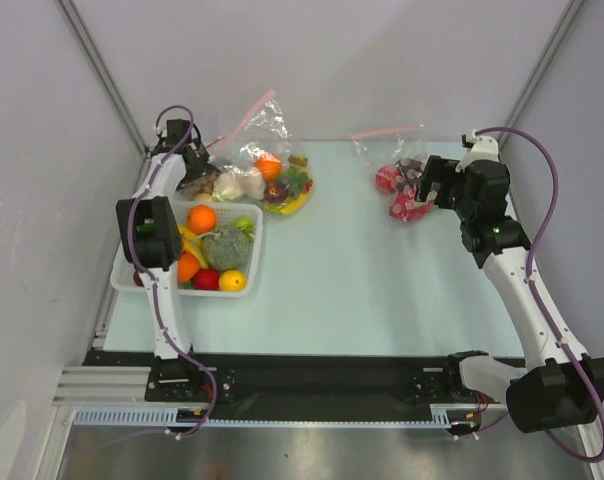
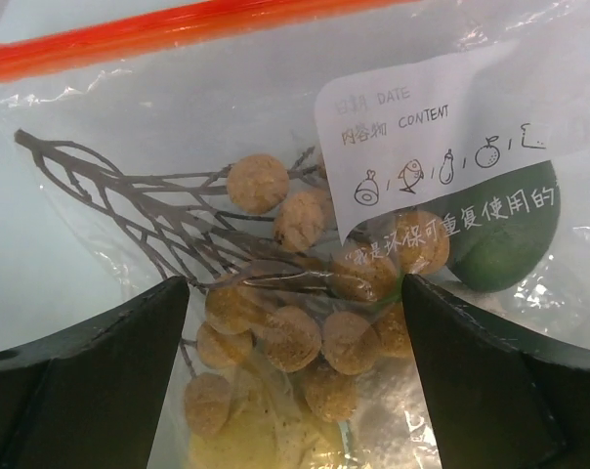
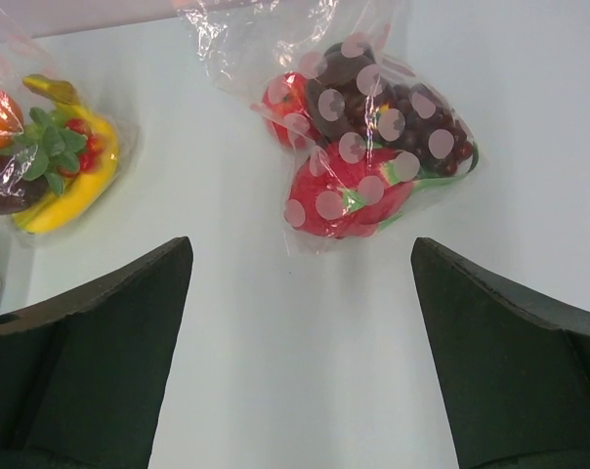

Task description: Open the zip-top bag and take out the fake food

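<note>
The zip-top bag (image 2: 227,107) fills the left wrist view, with its red-orange zip rim (image 2: 168,34) across the top and a white label (image 2: 427,127). Inside it are a brown bumpy cluster (image 2: 295,293), a dark green piece (image 2: 510,239) and a yellow fruit (image 2: 236,440). My left gripper (image 2: 295,327) is open, low over the bag, with one finger on each side of the brown cluster. In the top view the bag (image 1: 232,186) lies at the far left, with the left gripper (image 1: 190,168) at it. My right gripper (image 1: 429,187) is open and empty.
A white basket (image 1: 258,240) with several loose toy fruits stands at the left. A pink-zip bag with orange and banana toys (image 1: 284,180) lies beside the task bag. Another pink-zip bag with red-purple toys (image 3: 368,156) lies just ahead of the right gripper (image 3: 300,293).
</note>
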Available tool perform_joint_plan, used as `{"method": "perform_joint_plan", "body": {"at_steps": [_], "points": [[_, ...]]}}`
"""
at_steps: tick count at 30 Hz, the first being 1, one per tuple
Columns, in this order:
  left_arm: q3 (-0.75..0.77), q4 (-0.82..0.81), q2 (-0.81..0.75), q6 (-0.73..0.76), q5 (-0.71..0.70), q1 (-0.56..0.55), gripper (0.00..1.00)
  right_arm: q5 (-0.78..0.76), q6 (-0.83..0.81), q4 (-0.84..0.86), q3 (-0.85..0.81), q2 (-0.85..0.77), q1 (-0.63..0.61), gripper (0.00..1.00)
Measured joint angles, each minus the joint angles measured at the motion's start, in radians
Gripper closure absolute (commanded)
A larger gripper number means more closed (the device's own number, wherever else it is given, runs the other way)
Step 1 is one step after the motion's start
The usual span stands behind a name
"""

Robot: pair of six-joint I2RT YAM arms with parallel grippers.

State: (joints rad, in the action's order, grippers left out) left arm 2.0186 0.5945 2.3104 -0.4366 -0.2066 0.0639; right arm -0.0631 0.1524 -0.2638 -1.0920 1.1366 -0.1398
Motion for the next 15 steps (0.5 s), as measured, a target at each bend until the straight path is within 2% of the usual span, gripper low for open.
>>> {"method": "perform_joint_plan", "body": {"at_steps": [2,5,6,9,15], "points": [[0.003,-0.002,0.012,0.0,0.002,0.0,0.15,0.002,0.0,0.0,0.0,0.0,0.001,0.0],[0.027,0.003,0.026,0.006,0.01,0.0,0.35,0.009,0.0,0.0,0.0,0.0,0.006,0.0],[0.035,0.005,0.029,0.009,0.012,0.0,0.49,0.011,0.0,0.0,0.0,0.0,0.007,0.0],[0.048,0.007,0.033,0.022,0.022,0.0,0.78,0.019,0.0,0.0,0.0,0.0,0.01,0.0],[0.054,0.003,0.033,0.037,0.063,0.001,0.98,0.023,0.0,0.0,0.0,0.0,0.013,0.0]]}}
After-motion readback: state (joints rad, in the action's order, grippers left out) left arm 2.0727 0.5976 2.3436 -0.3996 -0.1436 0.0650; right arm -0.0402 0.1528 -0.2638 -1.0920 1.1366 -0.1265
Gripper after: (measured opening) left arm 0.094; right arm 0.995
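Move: The zip-top bag with the brown balls lies right under the left hand's open fingers, its middle about 3 cm to the right and 3 cm below. The bag with orange and banana lies some 20 cm to the right and about level ahead. The fruit tray's middle is some 20 cm back and 2 cm left, and the loose orange in it 12 cm back and 1 cm right. From the idle right hand, the ball bag lies roughly 57 cm left, 20 cm ahead and 24 cm below. The clear upper film of the ball bag, between the label and the fruit, is pinched by the left hand: its wide-open fingers dip about half a centimetre, then close almost fully while the hand eases some 1 cm forward and slightly right towards the bag's middle. The wrist hardly turns, about 5 degrees clockwise. ##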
